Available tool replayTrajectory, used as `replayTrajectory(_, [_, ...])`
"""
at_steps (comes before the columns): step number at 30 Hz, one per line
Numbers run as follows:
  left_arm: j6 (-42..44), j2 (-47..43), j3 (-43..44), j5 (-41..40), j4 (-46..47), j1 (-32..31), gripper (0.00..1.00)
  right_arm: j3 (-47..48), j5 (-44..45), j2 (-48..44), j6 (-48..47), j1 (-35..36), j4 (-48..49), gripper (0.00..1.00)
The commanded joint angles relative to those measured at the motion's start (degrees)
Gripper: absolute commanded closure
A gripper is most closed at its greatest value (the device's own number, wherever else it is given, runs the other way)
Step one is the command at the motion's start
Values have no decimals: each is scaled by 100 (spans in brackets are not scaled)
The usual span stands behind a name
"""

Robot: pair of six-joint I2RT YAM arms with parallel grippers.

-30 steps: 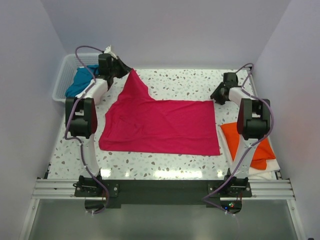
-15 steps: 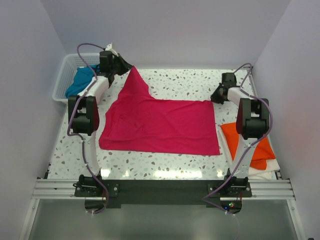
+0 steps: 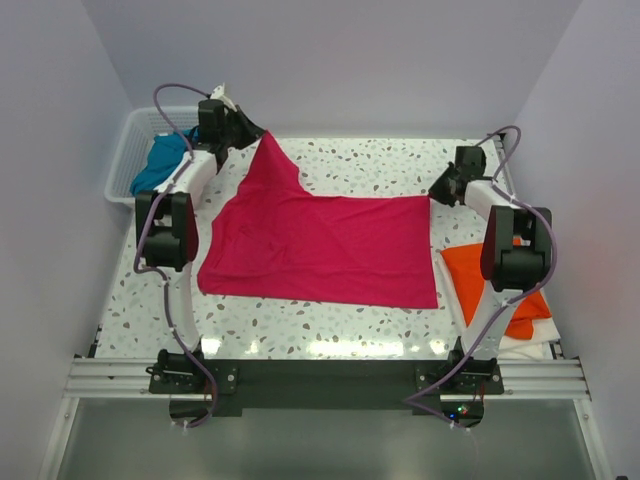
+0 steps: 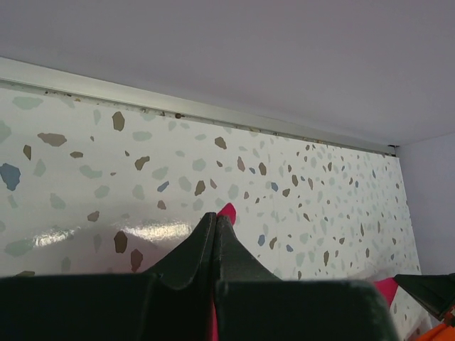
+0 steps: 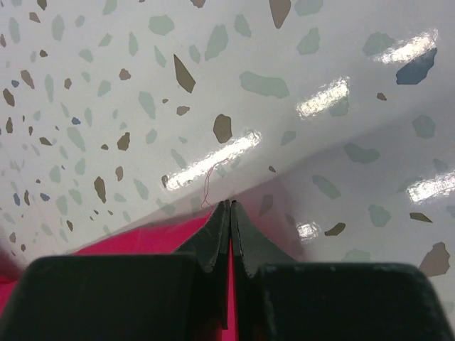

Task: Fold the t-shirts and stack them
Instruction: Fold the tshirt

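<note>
A crimson-pink t-shirt (image 3: 320, 248) lies spread across the middle of the table, its far-left corner pulled up into a peak. My left gripper (image 3: 258, 133) is shut on that peak; a pink tip (image 4: 227, 210) pokes out past its closed fingers (image 4: 202, 241). My right gripper (image 3: 434, 194) is shut on the shirt's far-right corner, with pink cloth (image 5: 153, 238) showing beside and between its fingers (image 5: 249, 241). An orange t-shirt (image 3: 478, 282) lies at the right under the right arm. A teal-blue t-shirt (image 3: 160, 165) sits in the basket.
A white lattice basket (image 3: 131, 148) stands at the far left corner. White cloth (image 3: 532, 340) lies under the orange shirt near the front right edge. Walls close in on three sides. A metal rail (image 3: 320, 375) with both arm bases runs along the near edge.
My right gripper has closed on the shirt's far-right corner and lifted it slightly. The left gripper has kept hold of its raised corner, shifting slightly farther back.
</note>
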Motion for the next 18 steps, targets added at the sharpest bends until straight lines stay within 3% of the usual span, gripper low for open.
replayTrajectory(1, [183,-498,-108,116,76,80,100,-105,-92,-418,65,-38,338,100])
replayTrajectory(7, [131,-919,-547,107,181,89,100,-429,-127,-734,100,-29,417,100])
replayTrajectory(18, [-106,-2536,-2647,-218,445,115,100,-1493,48,-1797,161,-55,365,100])
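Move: Behind the left hand, which already holds the t-shirt's raised far-left end, the spread shirt's near left corner lies about 38 cm back, 12 cm to the left and 15 cm lower; the basket is roughly 28 cm left, about level fore and aft. The right hand, already pinching the far right corner, has the near right corner some 31 cm back, 4 cm left and 4 cm down, with the orange shirt about 25 cm back, 12 cm right. Drawing the held far edge back over the spread t-shirt, both hands head for its near edge, starting slowly and gathering speed. The left comes back about 8 cm, dipping a touch and then rising; the right rises as it comes back some 5 cm and ends near 3 cm higher. Both keep their pinch, wrists hardly turning. ##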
